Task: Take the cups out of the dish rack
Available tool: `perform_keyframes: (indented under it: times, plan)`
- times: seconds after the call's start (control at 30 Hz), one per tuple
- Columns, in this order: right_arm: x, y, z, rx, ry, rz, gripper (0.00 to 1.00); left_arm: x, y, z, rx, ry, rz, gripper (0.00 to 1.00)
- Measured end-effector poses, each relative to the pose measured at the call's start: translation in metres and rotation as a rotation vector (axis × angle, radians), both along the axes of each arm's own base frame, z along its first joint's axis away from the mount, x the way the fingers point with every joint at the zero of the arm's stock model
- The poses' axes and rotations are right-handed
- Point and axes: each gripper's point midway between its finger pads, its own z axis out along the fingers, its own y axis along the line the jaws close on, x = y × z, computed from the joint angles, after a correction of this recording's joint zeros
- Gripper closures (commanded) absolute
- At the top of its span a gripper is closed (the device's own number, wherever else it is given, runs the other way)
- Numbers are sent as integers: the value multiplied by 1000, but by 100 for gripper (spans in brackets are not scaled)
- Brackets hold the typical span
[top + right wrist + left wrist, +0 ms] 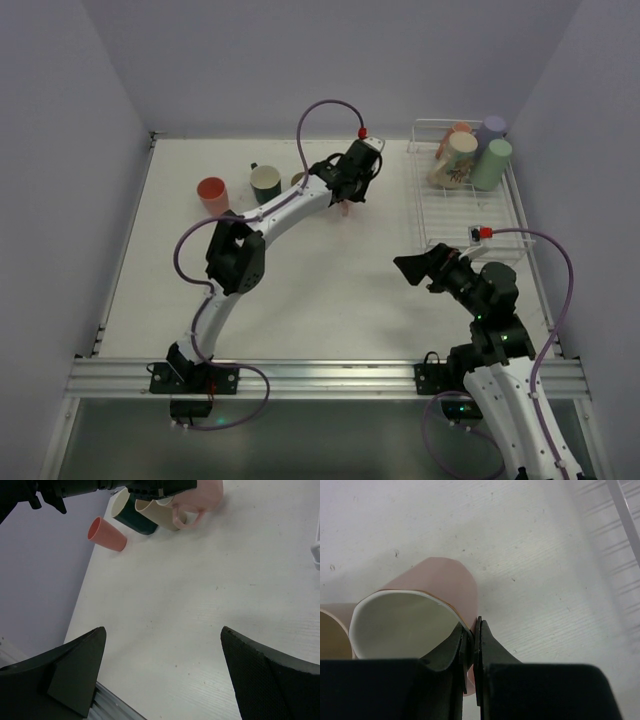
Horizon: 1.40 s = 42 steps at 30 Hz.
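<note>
My left gripper point(474, 626) is shut on the rim of a pink cup point(437, 587), one finger inside and one outside. In the top view this gripper point(347, 195) holds the pink cup point(346, 208) low over the table's far middle, beside a tan cup point(298, 180), a dark green cup point(266, 184) and a red cup point(212, 193). The white dish rack point(450, 215) at the far right holds a cream cup point(455, 160), a light green cup point(492, 165), a lavender cup point(490, 127) and a salmon cup point(459, 129). My right gripper point(408, 268) stands open near the rack's front corner, holding nothing.
Grey walls close in the table on the left, back and right. A metal rail point(320, 378) runs along the near edge. In the right wrist view the left arm point(100, 487) crosses above the standing cups.
</note>
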Motion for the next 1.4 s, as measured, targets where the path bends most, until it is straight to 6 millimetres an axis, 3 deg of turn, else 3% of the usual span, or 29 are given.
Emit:
perform_keyframes:
  times: [0.4,0.47,0.5,0.6,0.9,1.13,1.4]
  plan:
    - [3,2,-8,-7,34,8,1,3,6,-22,25,38,6,100]
    - [3,2,-9,-8,40,8,1,3,6,-22,25,38,7,92]
    - [3,2,-9,-8,42,8,1,3,6,-22,25,37,7,80]
    - [4,2,-11,-9,48,8,1,5,7,-21,28,29,12,62]
    - [7,2,-14,-12,66,8,1,15,5,-6,23,-28,15,40]
    - [9,3,-8,-10,55,8,1,26,4,6,2,-64,28,38]
    - [11,3,-4,-8,43,8,1,46,18,11,-6,-88,56,38]
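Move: The left hand still pinches the pink cup by its rim, near the handle. The spot of table it goes to lies about 2 cm ahead, 3 cm left and 11 cm below the hand. The beige cup stands some 13 cm left and 3 cm ahead, and the green cup 23 cm left and 5 cm ahead, both middles 6 cm below. From the idle right hand the spot is roughly 25 cm ahead, 18 cm left and 19 cm below. Still pinching the pink cup's rim, the left hand sets it down beside the beige cup, sinking about 2 cm and pausing. Then its fingers open to over half and let go of the cup, and the hand comes free, rising some 3 cm and drawing forward about 4 cm with a slight leftward drift, the fingertips tilting up a little. ##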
